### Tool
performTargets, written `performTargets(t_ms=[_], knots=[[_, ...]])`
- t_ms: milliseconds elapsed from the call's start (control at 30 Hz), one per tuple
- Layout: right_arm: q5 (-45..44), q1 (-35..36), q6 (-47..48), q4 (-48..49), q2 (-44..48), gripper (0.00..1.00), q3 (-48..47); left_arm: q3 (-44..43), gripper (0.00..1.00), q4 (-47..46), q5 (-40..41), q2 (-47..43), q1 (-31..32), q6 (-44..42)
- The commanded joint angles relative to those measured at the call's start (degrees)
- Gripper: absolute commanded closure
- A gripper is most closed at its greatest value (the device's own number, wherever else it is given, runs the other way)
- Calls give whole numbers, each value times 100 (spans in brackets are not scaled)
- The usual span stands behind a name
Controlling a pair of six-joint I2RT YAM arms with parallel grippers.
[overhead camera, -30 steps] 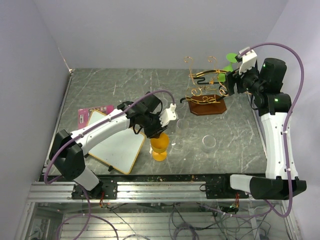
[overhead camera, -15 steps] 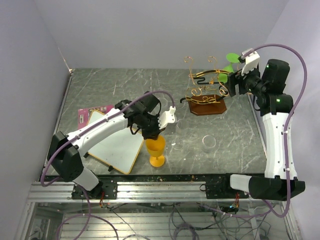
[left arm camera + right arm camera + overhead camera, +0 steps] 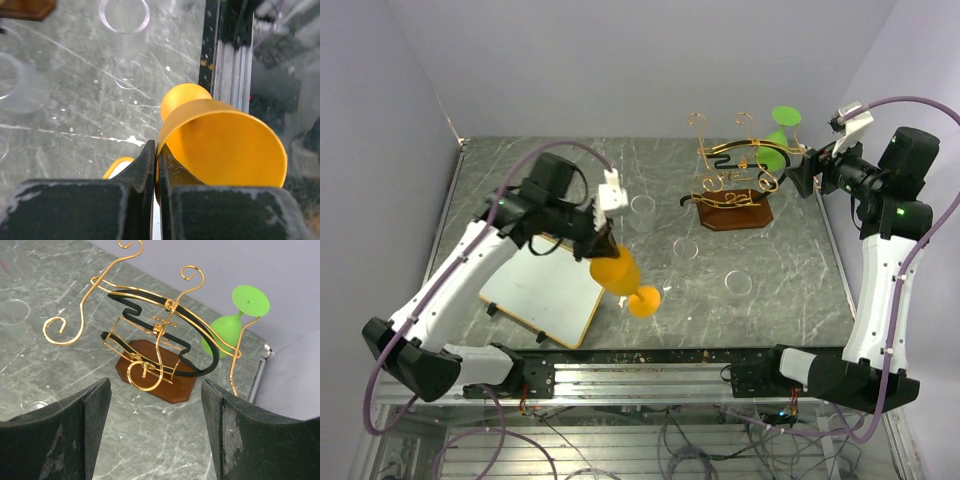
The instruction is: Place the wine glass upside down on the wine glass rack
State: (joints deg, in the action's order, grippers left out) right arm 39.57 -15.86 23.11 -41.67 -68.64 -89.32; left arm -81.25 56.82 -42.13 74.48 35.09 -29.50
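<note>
My left gripper (image 3: 601,250) is shut on the rim of an orange wine glass (image 3: 620,275) and holds it tilted above the table, foot toward the front edge. In the left wrist view the jaws pinch the bowl's rim (image 3: 172,150). The wine glass rack (image 3: 730,170), gold and black wire on a brown wooden base, stands at the back right. A green wine glass (image 3: 775,140) hangs upside down on its right side. My right gripper (image 3: 798,175) is open and empty just right of the rack (image 3: 155,335), and the green glass (image 3: 230,325) shows beyond it.
A white board with a yellow rim (image 3: 545,295) lies at the front left. Clear glasses stand at mid-table: one (image 3: 642,208) near the back, one (image 3: 686,248) in the middle, one (image 3: 738,284) toward the right. A pink packet lay under the left arm earlier; it is hidden now.
My left gripper lifted the orange glass off the table, drew back left and tipped it over. My right gripper barely moved and stayed beside the rack and green glass.
</note>
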Motion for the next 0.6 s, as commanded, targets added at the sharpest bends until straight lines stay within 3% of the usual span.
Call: performTargets(t_ms=[0, 133, 233, 400, 567], knots=[[401, -100, -111, 3, 16, 28, 33, -397, 93, -177, -1376, -405, -925, 653], [678, -93, -383, 143, 17, 29, 76, -444, 93, -732, -2091, -653, -1641, 1421], [1113, -93, -818, 462, 65, 30, 260, -419, 93, -1348, -2178, -798, -1928, 2075], [1718, -22, -1927, 1413, 72, 31, 634, -691, 93, -2483, -1421, -846, -1971, 3149], [1829, 701, -2384, 1595, -173, 31, 460, -1223, 93, -3241, -670, -557, -1964, 3855]])
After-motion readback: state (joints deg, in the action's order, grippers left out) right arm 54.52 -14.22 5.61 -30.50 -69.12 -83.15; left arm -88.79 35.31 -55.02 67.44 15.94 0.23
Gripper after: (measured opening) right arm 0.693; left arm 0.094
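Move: Orange wine glass already pinched by its rim in my left hand; the rack it must reach is about 28 cm ahead and 28 right, its middle some 13 below. A clear wine glass stands 9 ahead, 14 right, 20 down; the whiteboard 8 ahead, 17 left, 22 down. From my open right hand the orange glass is about 34 left, 17 back, 18 down, the rack 14 ahead, 10 left, 25 down. I keep the rim pinched and lift the orange glass with my left hand about 15 cm, drifting a little forward and left, while the wrist turns some 30 degrees so my fingers come up towards level and swing slightly forward. Meanwhile my open right hand shifts about 5 cm left towards the glass, rolling its left side up and turning counter-clockwise. ##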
